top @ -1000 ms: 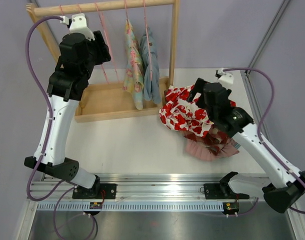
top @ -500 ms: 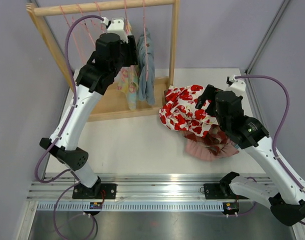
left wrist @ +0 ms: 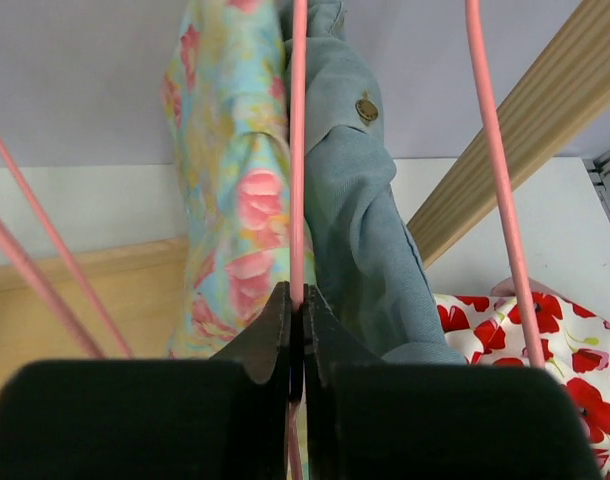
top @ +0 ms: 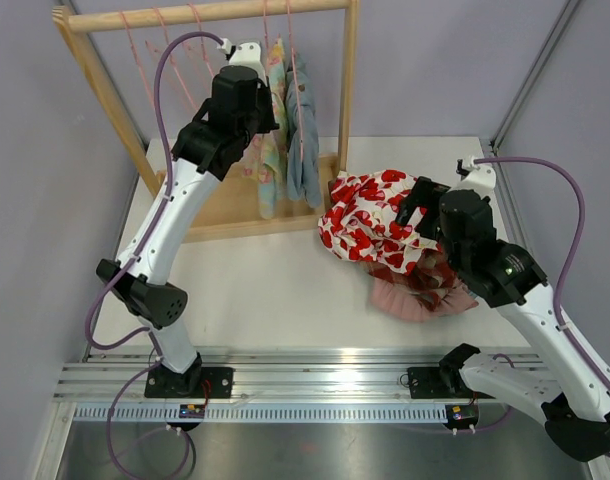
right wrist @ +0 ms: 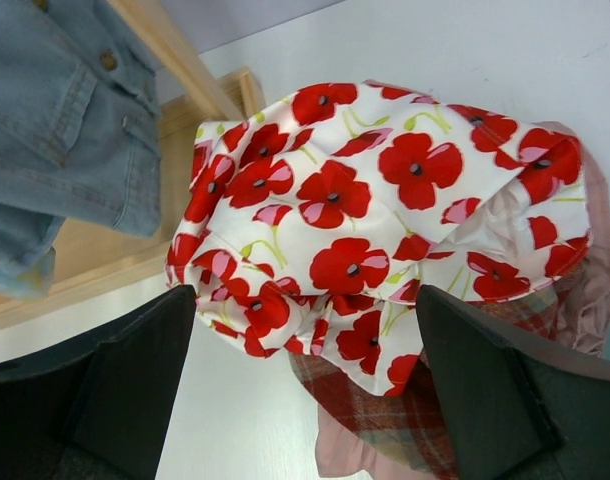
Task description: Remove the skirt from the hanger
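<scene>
Two skirts hang at the right end of the rail on pink hangers, a pastel floral skirt (left wrist: 235,200) (top: 273,130) and a blue denim one (left wrist: 360,230) (top: 303,140). My left gripper (left wrist: 296,300) is up at the rail between them. Its jaws are shut on the thin pink wire of a hanger (left wrist: 298,150) running down between the two skirts. Which skirt this hanger carries I cannot tell. My right gripper (right wrist: 305,340) (top: 415,205) hovers open over a red poppy skirt (right wrist: 365,210) lying on the table, holding nothing.
The wooden rack (top: 205,12) has a right post (top: 347,90) and a base tray (top: 225,205). Several empty pink hangers (top: 145,50) hang at its left. Under the poppy skirt lie a plaid garment (right wrist: 385,400) and a pink one (top: 415,300).
My left arm swung right along the rail from the empty hangers to the hanging skirts, and its jaws closed on a hanger wire. The right arm drew back slightly, still open.
</scene>
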Action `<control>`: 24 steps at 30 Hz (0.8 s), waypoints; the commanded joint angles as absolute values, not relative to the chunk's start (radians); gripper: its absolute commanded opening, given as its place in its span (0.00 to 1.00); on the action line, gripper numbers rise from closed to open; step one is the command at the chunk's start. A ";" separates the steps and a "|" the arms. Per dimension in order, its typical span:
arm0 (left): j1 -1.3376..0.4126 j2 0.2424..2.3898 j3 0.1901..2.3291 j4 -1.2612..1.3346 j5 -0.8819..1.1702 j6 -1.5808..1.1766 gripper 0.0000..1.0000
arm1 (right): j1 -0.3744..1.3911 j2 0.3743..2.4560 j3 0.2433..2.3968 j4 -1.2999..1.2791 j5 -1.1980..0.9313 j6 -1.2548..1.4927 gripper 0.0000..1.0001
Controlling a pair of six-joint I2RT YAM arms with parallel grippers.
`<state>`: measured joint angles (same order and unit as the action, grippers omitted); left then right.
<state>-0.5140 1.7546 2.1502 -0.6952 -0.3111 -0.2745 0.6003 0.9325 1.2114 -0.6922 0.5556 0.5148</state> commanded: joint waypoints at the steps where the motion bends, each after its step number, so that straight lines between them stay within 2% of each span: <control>1: -0.522 1.750 2.252 -0.650 -0.327 -0.241 0.00 | 0.606 0.922 1.201 -0.600 0.446 0.451 1.00; 11: -0.554 1.637 2.373 -0.732 -0.386 -0.198 0.00 | 0.612 0.940 1.173 -0.370 0.086 0.391 1.00; 16: -0.568 1.571 2.315 -0.739 -0.406 -0.202 0.00 | 0.670 1.018 1.253 -0.327 0.093 0.385 0.99; 24: -0.581 1.480 2.232 -0.723 -0.425 -0.215 0.00 | 0.890 1.296 1.592 -0.347 0.172 0.250 0.99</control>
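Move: My left hand is already shut on the near side of the pink hanger. The floral skirt hangs about 10 cm ahead of that hand and 8 cm below; the denim skirt is 6 or 7 cm to the right of the floral one, level with it. From my open right hand, the floral skirt is some 28 cm left and 22 cm ahead, at about hand height, the denim skirt 6 cm nearer sideways. The poppy-print heap lies 10 cm ahead, 3 cm left and 27 cm below. Keeping my pinch on the hanger, I raise my left hand about 11 cm and draw it back nearly as far, drifting left and tipping the fingers up, to lift the hanger clear of the rail. Meanwhile my right hand sweeps some 19 cm left, rising late, and turns about 40 degrees counter-clockwise towards the floral skirt, fingers wide open and touching nothing yet. ##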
